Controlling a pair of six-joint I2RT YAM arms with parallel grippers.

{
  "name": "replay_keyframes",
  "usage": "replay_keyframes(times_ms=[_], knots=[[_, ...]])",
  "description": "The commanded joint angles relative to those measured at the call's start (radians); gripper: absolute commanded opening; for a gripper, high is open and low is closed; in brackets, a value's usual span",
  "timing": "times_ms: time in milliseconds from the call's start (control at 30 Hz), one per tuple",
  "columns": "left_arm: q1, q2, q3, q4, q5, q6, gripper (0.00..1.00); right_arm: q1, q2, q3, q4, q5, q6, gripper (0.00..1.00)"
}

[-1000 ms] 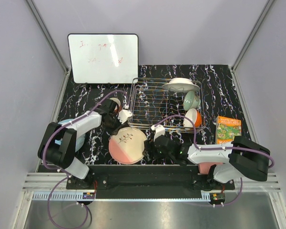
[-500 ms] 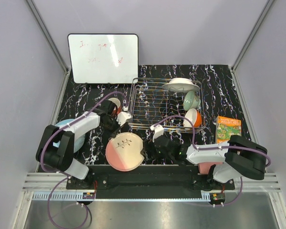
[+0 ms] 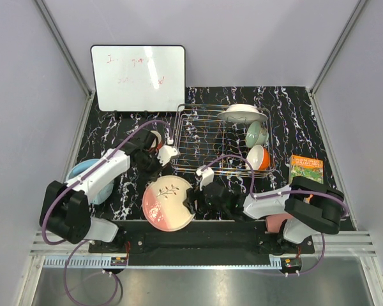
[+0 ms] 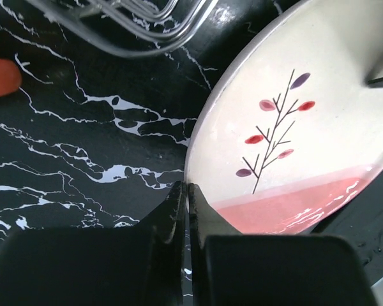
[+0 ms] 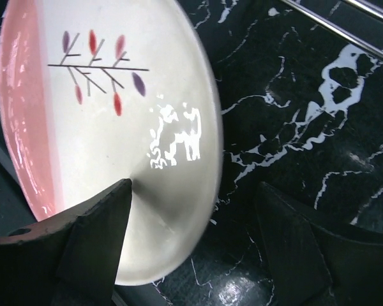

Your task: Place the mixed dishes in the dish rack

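Observation:
The pink-and-cream plate with the twig drawing (image 3: 168,204) lies on the marble table in front of the dish rack (image 3: 198,137). My left gripper (image 3: 158,176) is shut, and its tips pinch the plate's far rim (image 4: 198,153); the rim runs straight into the seam of the left gripper (image 4: 188,186). My right gripper (image 3: 193,200) stands open at the plate's right side. In the right wrist view the plate (image 5: 115,127) has one finger over it, and the other finger (image 5: 287,229) is over bare table. The rack holds a white fluted plate (image 3: 242,115), a mint-green bowl (image 3: 256,134) and a white bowl (image 3: 255,156) beside an orange mug (image 3: 265,159).
A red-orange cup (image 3: 154,139) stands just left of the rack, close behind my left wrist. A light-blue object (image 3: 89,172) lies at the far left, an orange book (image 3: 305,171) at the right and a whiteboard (image 3: 138,78) at the back. The rack's wire corner (image 4: 134,19) is near my left fingers.
The plate slid slightly toward the near-left edge. My left gripper closed at the plate's rim. My right gripper moved left to the plate's right rim and opened a little wider.

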Motion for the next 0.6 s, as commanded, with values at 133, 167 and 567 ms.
replay_keyframes(times_ms=[133, 167, 567], knots=[[-0.046, 0.004, 0.072, -0.026, 0.038, -0.035, 0.0, 0.01, 0.074, -0.042, 0.263, -0.116, -0.037, 0.85], [-0.055, 0.006, 0.077, -0.023, 0.036, -0.038, 0.0, 0.01, 0.091, -0.045, 0.285, -0.145, -0.034, 0.84], [-0.092, 0.015, 0.091, -0.014, -0.008, -0.049, 0.0, 0.01, 0.143, -0.056, 0.33, -0.179, -0.016, 0.5]])
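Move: The plate, already jutting past the table's near edge, has its middle about 8 cm left of my right hand and 2 cm back, roughly 1 cm lower; my open fingers straddle its right rim. The dish rack's middle is some 21 cm ahead and 11 cm right of that hand. From my left hand, the plate's middle lies about 8 cm back, 6 cm right and 6 cm below, while the orange mug stands some 13 cm straight ahead. I push my right hand about 3 cm left and 2 cm back, keeping it low with its fingers around the plate's right rim, turning some 10 degrees counter-clockwise and rolling its left side up as the fingers begin to close. My left hand, still shut and clear above the plate, slides about 3 cm right over its far-left part and rises slightly. ##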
